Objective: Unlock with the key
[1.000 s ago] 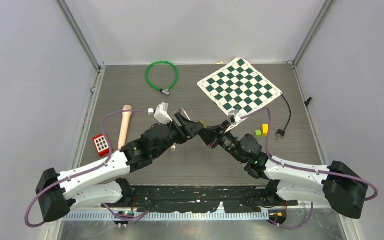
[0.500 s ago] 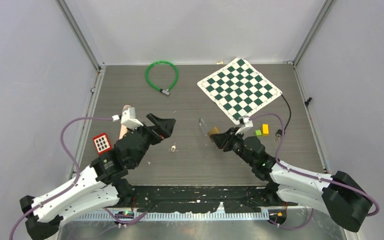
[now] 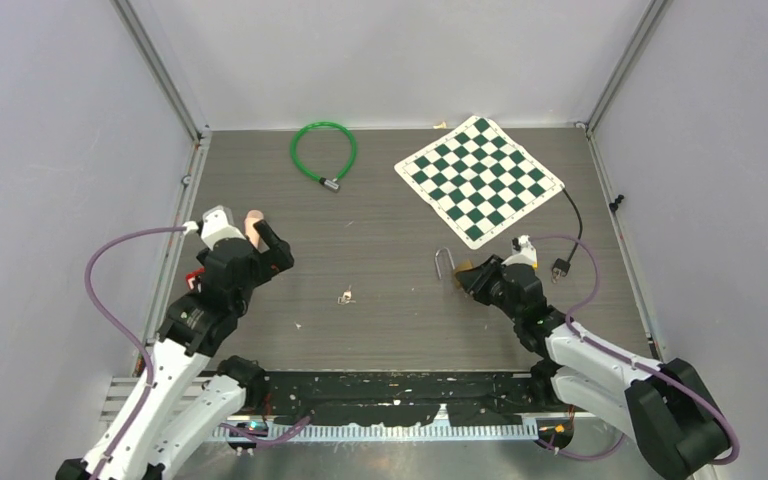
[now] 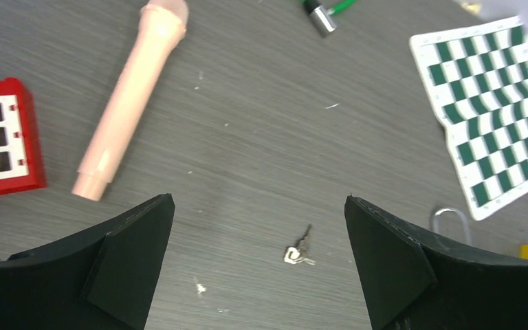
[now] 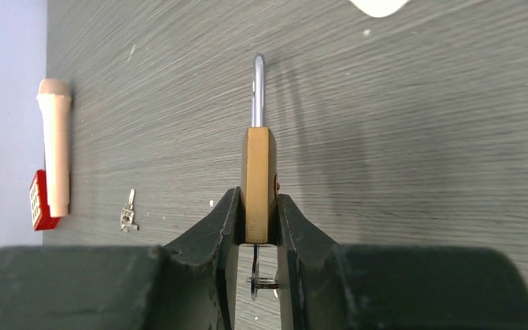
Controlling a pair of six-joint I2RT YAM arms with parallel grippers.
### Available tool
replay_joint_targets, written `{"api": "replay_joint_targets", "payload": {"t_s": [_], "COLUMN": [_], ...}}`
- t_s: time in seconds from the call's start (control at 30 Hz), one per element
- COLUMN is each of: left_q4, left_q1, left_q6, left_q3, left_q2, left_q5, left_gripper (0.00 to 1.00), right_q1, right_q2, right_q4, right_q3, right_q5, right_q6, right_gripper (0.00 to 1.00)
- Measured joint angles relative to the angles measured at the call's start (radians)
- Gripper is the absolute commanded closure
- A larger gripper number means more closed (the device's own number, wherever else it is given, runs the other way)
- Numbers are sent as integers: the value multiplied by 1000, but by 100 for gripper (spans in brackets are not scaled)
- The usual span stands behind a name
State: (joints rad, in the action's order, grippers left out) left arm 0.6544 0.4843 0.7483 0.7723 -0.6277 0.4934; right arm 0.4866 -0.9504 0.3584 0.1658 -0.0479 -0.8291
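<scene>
My right gripper (image 5: 258,196) is shut on the brass padlock (image 5: 258,158), pinching the body's flat sides. The silver shackle (image 5: 258,89) points away from me. A key (image 5: 256,271) sticks out of the lock's underside between my fingers. From above, the padlock (image 3: 457,270) is held low over the table at mid right. A small loose bunch of keys (image 3: 344,296) lies on the table, and it shows below my left gripper (image 4: 258,234), which is wide open and holds nothing. That left gripper (image 3: 272,247) hangs over the left side, well apart from the lock.
A pink cylinder (image 4: 134,96) and a red windowed block (image 4: 0,144) lie at the left. The green cable lock (image 3: 323,150) lies at the back. A checkered mat (image 3: 480,178) covers the back right, with a black cable and plug (image 3: 563,266) beside it.
My left arm has pulled back to the left and its gripper has opened wide. The right arm has carried the padlock rightwards and lower. The loose keys now lie on the table.
</scene>
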Motion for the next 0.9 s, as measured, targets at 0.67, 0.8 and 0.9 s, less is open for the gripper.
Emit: {"api": "replay_joint_targets", "payload": {"t_s": [0.67, 0.8, 0.9], "left_q4": [6, 5, 6], "left_q1": [-293, -294, -295], "left_q6": [-280, -285, -280], "left_q3": [29, 29, 29], "left_q2": [-36, -30, -42], "left_q5": [-269, -270, -278], "left_gripper": [0, 0, 1], "right_q1": [-259, -260, -260], "right_q2": [74, 151, 211], "right_q4": [-228, -401, -467], "right_q3": [-11, 70, 141], "right_q5": [33, -18, -57], "right_q6": [-33, 31, 75], "right_gripper": [27, 21, 16]}}
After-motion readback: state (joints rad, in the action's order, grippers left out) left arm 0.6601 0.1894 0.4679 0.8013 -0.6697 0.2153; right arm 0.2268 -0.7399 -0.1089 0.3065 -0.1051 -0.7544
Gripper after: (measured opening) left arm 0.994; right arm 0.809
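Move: The right hand already grips the opened padlock; the bare table spot it is taken to lies about 7 cm to its right, level with it forward, some 4 cm below. The green block is about 13 cm right and 5 ahead of this hand, the yellow block 16 right and 7 ahead, the chessboard's middle some 32 ahead and 4 right. From the empty left hand the spot lies about 48 cm right, 3 ahead, 20 below. Right hand carries the padlock about 7 cm right and down, opens, then rises 5 cm; left drifts 3 cm left. ##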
